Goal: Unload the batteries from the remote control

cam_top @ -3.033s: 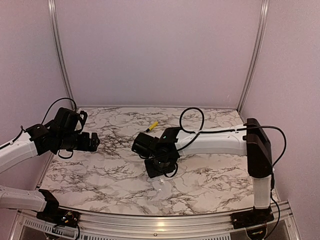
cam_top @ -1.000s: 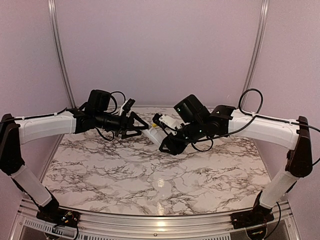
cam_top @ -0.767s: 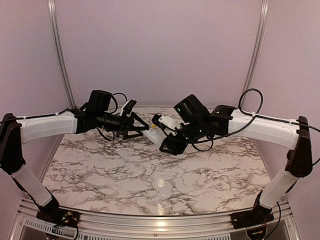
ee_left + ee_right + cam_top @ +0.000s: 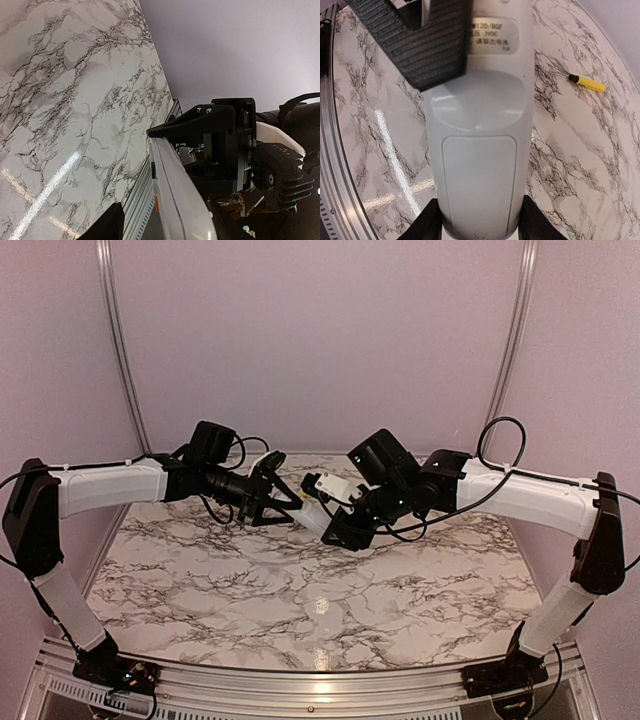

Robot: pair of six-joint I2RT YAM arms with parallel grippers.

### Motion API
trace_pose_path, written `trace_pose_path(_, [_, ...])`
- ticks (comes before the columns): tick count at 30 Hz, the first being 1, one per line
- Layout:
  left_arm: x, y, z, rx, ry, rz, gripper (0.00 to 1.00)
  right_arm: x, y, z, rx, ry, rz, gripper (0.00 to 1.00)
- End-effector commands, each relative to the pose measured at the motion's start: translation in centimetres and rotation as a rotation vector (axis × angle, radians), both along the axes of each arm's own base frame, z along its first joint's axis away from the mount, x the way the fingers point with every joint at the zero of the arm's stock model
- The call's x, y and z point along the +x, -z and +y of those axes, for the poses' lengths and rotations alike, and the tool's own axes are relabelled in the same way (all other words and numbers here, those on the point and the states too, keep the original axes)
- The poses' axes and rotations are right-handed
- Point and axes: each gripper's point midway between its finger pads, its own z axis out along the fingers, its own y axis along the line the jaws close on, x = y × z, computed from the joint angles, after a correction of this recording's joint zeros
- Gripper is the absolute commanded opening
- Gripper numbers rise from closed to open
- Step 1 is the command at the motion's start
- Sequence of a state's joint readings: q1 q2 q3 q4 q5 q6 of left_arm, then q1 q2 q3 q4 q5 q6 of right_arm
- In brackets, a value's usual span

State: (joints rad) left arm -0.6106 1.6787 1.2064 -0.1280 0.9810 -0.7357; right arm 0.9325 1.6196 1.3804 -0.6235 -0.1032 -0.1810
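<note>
The white remote control (image 4: 311,513) is held in the air above the middle of the table. My right gripper (image 4: 338,528) is shut on its lower end, seen close in the right wrist view (image 4: 477,226). The remote's back (image 4: 479,125) faces that camera, with the battery cover (image 4: 477,185) closed, so the batteries are hidden. My left gripper (image 4: 288,502) is open and straddles the remote's other end (image 4: 175,200). One of its black fingers (image 4: 427,45) lies over the remote's back. In the left wrist view, a gap shows between a finger (image 4: 107,227) and the remote.
A yellow-handled screwdriver (image 4: 587,84) lies on the marble table (image 4: 200,580) toward the back. Pale lilac walls close in the rear and both sides. The metal front rail (image 4: 137,200) shows below the remote.
My left gripper has moved right, and its open fingers now reach over the remote's end. The right gripper holds the remote almost still. Three seconds ago the right gripper was low over the table.
</note>
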Motion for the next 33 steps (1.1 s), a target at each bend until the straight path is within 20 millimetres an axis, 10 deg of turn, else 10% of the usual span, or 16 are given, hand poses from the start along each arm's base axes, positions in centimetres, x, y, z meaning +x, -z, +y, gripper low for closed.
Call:
trace_pose_path(1, [-0.8, 0.6, -0.1, 0.021, 0.056, 0.026, 0.59, 0.0, -1.6, 1.1, 0.014, -0.044, -0.042, 0.24])
trace_pose_path(22, [-1.6, 2.4, 0.3, 0.087, 0.089, 0.045, 0.44, -1.0, -0.9, 2.4, -0.023, -0.083, -0.063, 0.24])
trace_pose_path(33, [-2.0, 2.6, 0.6, 0.095, 0.095, 0.051, 0.12, -0.7, -0.8, 2.8, -0.021, -0.046, -0.079, 0.24])
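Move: The remote control is already held by its battery-cover end in the right fingers. Its middle is about 4 cm to the right of the left hand, 1 cm back and 1 cm below, and some 5 cm left, 1 cm ahead and 2 cm above the right hand. The yellow screwdriver lies on the table about 25 cm ahead of the left hand, level with it sideways, roughly 22 cm below. The left gripper closes around the remote, both hands sinking and drawing back about 2 cm, right still gripping. ##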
